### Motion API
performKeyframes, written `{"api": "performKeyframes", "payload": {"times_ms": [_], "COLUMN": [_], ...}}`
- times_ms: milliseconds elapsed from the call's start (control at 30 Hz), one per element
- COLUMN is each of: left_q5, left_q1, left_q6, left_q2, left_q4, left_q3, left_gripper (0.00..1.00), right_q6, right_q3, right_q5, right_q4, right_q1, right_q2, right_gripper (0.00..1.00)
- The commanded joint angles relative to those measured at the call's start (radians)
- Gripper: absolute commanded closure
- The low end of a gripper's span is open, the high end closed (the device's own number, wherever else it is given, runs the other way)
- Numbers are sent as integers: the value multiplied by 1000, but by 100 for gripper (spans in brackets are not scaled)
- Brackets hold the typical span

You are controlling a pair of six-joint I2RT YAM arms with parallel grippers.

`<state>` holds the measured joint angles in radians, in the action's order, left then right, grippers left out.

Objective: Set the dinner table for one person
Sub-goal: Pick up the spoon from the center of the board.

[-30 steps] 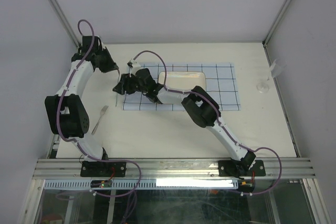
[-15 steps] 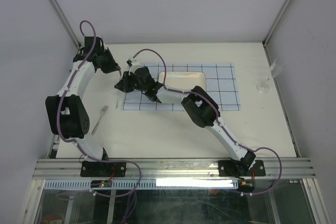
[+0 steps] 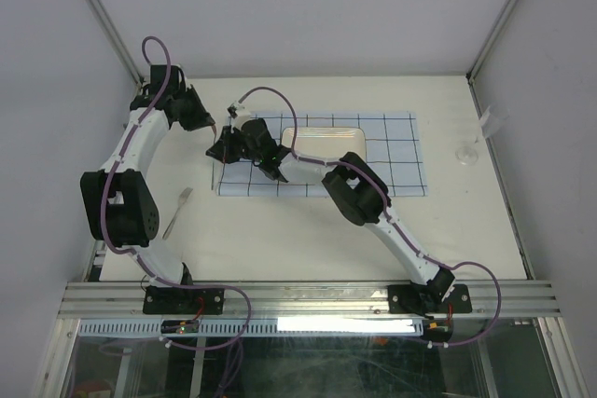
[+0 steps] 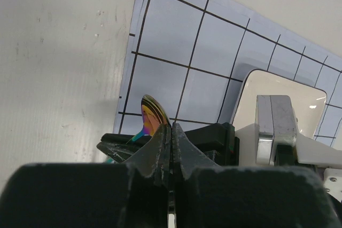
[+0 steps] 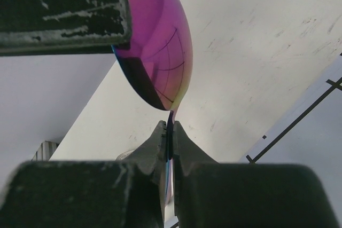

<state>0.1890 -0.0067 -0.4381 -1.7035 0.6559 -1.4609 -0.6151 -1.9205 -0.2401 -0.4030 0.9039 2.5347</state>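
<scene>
An iridescent spoon (image 5: 160, 46) stands upright over the left edge of the pale-blue grid cloth (image 3: 382, 151). My right gripper (image 5: 169, 124) is shut on its thin neck just below the bowl. My left gripper (image 4: 171, 126) is shut too, and the spoon's bowl (image 4: 151, 115) sits right against its fingertips. Whether the left jaws pinch the bowl I cannot tell. In the top view both grippers meet at the cloth's left end, the left (image 3: 213, 126) just above the right (image 3: 222, 144). The cream dinner table (image 3: 280, 230) lies beneath.
A white rectangular plate (image 3: 326, 140) lies on the cloth behind the right arm. A fork (image 3: 177, 213) lies on the table beside the left arm. A clear glass (image 3: 465, 152) stands near the right edge rail.
The right gripper's jaws have closed onto the spoon's neck. Both wrists have shifted a little; the thin handle seen hanging below them earlier still shows.
</scene>
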Motion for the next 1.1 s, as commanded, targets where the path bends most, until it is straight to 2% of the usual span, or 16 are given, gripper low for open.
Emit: {"api": "performKeyframes", "payload": {"times_ms": [0,33,233,300,400,633,833,1067], "left_q5": [27,27,35,36,29,-4,-71,-173], "left_q1": [-6,-6,-7,-7,-10,-12,-10,-10], "left_q6": [-11,-11,-13,-13,-11,2,34,68], "left_q2": [48,47,39,41,49,56,74,132], "left_q4": [-58,-58,-58,-57,-56,-27,40,71], "left_q3": [-22,-22,-32,-37,-44,-101,-239,-291], "left_gripper": [100,99,74,62,54,47,37,33], "right_q6": [48,50,63,65,71,83,122,170], "right_q3": [-5,3,20,19,19,27,43,48], "right_q5": [-12,-9,-4,-1,3,12,22,34], "right_q4": [-54,-56,-52,-50,-42,-25,10,92], "right_q1": [13,13,13,13,13,13,13,13], "right_q2": [-39,-44,-60,-62,-66,-82,-118,-186], "right_gripper": [100,100,100,100,100,100,100,100]}}
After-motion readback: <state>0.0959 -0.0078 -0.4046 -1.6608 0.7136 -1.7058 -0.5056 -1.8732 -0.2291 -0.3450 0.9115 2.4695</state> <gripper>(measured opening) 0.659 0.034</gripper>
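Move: The spoon's bowl is between the left hand's fingertips, its middle about 1 cm below the hand point. From that hand the cream tray is some 28 cm right, 5 cm back and 14 cm down; the fork is about 12 cm left, 22 cm back and 15 cm down. The right hand already pinches the spoon just below the bowl, whose middle is roughly 6 cm ahead, 1 cm left and 5 cm above it. The left fingers open, freeing the spoon's bowl, then rise about 10 cm while the right keeps pinching the handle. ##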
